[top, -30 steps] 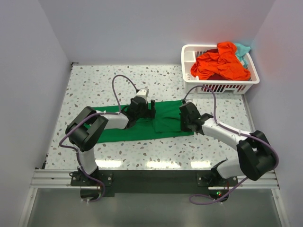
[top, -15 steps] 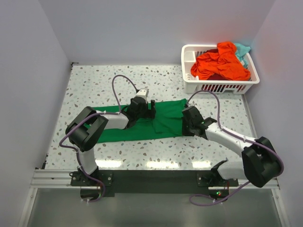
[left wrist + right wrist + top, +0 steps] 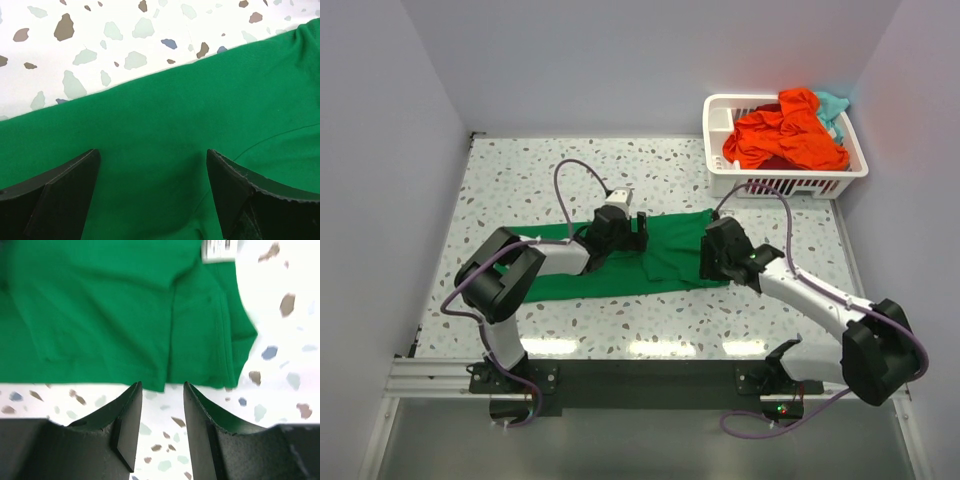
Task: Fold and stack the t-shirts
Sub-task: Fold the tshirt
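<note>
A bright green t-shirt (image 3: pixel 620 265) lies spread on the speckled table, its right part folded over. My left gripper (image 3: pixel 638 232) hovers low over its middle. In the left wrist view its fingers (image 3: pixel 65 190) stand wide apart above the green cloth (image 3: pixel 165 115), gripper (image 3: pixel 152 160) open. My right gripper (image 3: pixel 708 258) is at the shirt's right end. In the right wrist view it (image 3: pixel 162 387) is open with only table between the fingers, and the shirt's folded edge (image 3: pixel 125 315) and white label (image 3: pixel 218 250) lie just beyond the tips. Orange-red (image 3: pixel 785 135) and teal (image 3: pixel 832 104) t-shirts are piled in the basket.
The white slotted basket (image 3: pixel 720 105) stands at the back right corner of the table. Walls close in the table on the left, back and right. Purple cables loop above both arms.
My right gripper was shut at the shirt's right end and has now opened, with the cloth lying free on the table. Its arm has risen a little. The left gripper has stayed put.
</note>
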Motion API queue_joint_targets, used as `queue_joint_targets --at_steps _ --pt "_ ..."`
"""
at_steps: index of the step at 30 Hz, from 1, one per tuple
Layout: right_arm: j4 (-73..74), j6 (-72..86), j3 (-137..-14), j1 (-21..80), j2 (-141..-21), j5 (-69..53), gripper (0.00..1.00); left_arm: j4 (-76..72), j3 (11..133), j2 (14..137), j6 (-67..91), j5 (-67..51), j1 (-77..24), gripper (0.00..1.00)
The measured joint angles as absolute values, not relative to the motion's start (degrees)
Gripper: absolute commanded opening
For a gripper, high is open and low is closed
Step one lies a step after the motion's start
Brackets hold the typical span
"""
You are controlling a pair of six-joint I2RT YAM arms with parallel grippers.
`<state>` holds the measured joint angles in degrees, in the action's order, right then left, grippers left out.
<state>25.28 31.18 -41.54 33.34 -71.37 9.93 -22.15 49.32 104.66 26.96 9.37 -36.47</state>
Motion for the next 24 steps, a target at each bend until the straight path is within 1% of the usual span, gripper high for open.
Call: queue_joint_targets --at_steps 4,7,14,20,24 --pt "24.47 30.0 -47.79 33.32 -74.15 13.47 0.43 -21.89 47.46 101.8 26.87 10.07 -36.47 0.93" --pt "22.26 29.1 -53.39 33.32 -79.92 15.49 0.43 -21.76 46.09 99.2 26.79 11.49 -36.45 0.95" --pt "17.39 27.92 -61.12 33.32 -93.54 14.5 0.42 -22.22 41.17 94.52 26.87 14.37 -34.76 0.96" --pt "15.88 26.81 -66.96 33.32 -104.68 13.54 0.41 -23.11 35.66 93.95 27.73 16.29 -31.14 0.96" --pt "15.9 25.89 -71.72 33.32 -111.07 13.54 0.41 -26.81 32.67 93.06 28.99 17.43 -29.85 0.96"
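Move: The t-shirt's middle lies about 6 cm left of and 5 cm back from the left gripper, at fingertip level; the folded sleeve is some 10 cm to this gripper's right and 6 cm back. From the right gripper, the stretch of far edge to reach for is about 16 cm ahead, 8 cm left and 5 cm down; the folded sleeve sits about 5 cm left, level with it and 5 cm below. The basket stands roughly 30 cm ahead and 17 cm right. Send the right gripper some 14 cm forward and 8 cm left in an arc, over the t-shirt towards its far edge, rising first, then sinking to the cloth with fingers kept part open. Meanwhile lift the left gripper 2 to 3 cm, carry it about 10 cm left along the t-shirt and lower it again, wide open, turning some 15 degrees counter-clockwise. ##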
